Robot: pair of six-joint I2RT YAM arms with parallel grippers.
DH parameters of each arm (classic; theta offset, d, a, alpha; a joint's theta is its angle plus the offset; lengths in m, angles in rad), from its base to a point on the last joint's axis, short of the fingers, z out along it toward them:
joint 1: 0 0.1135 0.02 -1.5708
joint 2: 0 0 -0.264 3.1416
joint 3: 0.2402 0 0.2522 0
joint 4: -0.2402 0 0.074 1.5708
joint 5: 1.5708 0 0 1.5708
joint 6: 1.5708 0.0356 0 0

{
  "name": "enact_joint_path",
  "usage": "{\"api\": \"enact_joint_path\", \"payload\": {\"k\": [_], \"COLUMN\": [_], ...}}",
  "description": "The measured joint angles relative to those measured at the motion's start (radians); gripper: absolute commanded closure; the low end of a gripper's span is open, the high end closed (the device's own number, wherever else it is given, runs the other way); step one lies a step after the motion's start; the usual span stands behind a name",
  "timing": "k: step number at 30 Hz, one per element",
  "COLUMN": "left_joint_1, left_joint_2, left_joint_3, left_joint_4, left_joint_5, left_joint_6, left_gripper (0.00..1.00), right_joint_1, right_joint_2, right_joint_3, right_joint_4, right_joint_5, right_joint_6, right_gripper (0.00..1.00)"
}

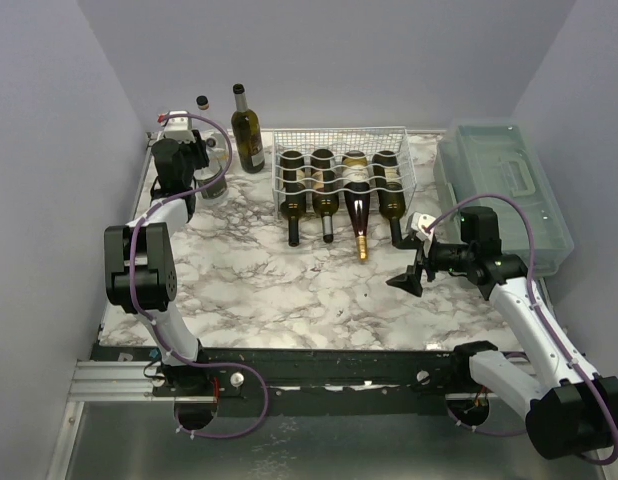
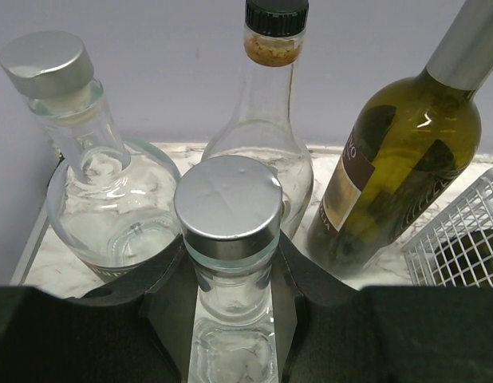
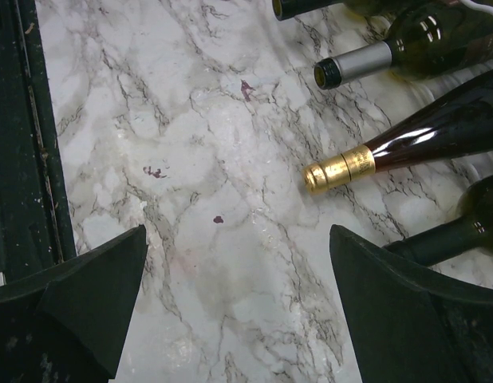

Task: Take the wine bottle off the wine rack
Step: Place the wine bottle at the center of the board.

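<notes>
The white wire wine rack [image 1: 339,150] stands at the back middle of the marble table, and its corner shows in the left wrist view [image 2: 462,239]. Several wine bottles lie in it, necks toward me; one has a gold foil top [image 1: 359,215] [image 3: 342,167]. My left gripper [image 1: 199,168] [image 2: 230,267] is at the far left corner, shut on the neck of an upright clear glass bottle with a silver cap [image 2: 229,209]. My right gripper [image 1: 417,255] [image 3: 238,295] hangs open over bare marble, just in front of the rack's rightmost bottle neck [image 3: 438,239].
Beside the held bottle stand two more clear bottles [image 2: 79,167] [image 2: 266,128] and an upright olive-green wine bottle [image 1: 247,130] [image 2: 398,167]. A translucent green-grey plastic box [image 1: 504,185] lies along the right wall. The black frame rail [image 3: 27,136] runs along the near table edge.
</notes>
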Motion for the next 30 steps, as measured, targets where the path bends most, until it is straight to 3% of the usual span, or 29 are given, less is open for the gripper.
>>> {"api": "enact_joint_path", "payload": {"k": [5, 10, 13, 20, 30], "left_joint_1": [0.0, 0.0, 0.0, 0.001, 0.009], "left_joint_2": [0.001, 0.001, -0.008, -0.089, -0.369], "left_joint_3": [0.0, 0.0, 0.002, -0.025, -0.215], "left_joint_4": [0.002, 0.024, 0.097, 0.162, 0.128], "left_joint_5": [-0.004, -0.007, -0.011, -0.016, -0.043], "left_joint_6": [0.0, 0.0, 0.002, -0.006, -0.173], "left_gripper": [0.63, 0.29, 0.17, 0.01, 0.01], "right_joint_1": [0.0, 0.0, 0.0, 0.0, 0.0], "right_joint_2": [0.003, 0.003, 0.003, 0.003, -0.01], "right_joint_3": [0.0, 0.0, 0.0, 0.0, 0.0], "right_joint_4": [0.0, 0.0, 0.0, 0.0, 0.001], "right_joint_5": [0.0, 0.0, 0.0, 0.0, 0.001], "right_joint_6": [0.0, 0.0, 0.0, 0.0, 0.001], "right_gripper": [0.01, 0.01, 0.01, 0.01, 0.01]}}
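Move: The left hand holds the wine bottle by its neck just under the silver cap, fingers pointing straight ahead; the bottle's middle is directly below the grip, some 8 cm down. Around this bottle at similar height, the silver-capped bottle stands about 9 cm left and 4 farther out, the black-capped bottle about 8 cm ahead and 2 right, and the green bottle 8 ahead and 13 right. From the idle right hand, the held bottle is about 33 cm ahead, 54 left and 4 lower. Upward and then back, the left hand leaves the standing bottle. After a brief hold, the fingers spread to fully open, letting go of the neck as the hand lifts, mostly straight up at first; it then draws back towards the base, ending some 11 cm higher and 8 cm back. Along the way the fingers tip upward by about 15 degrees. ##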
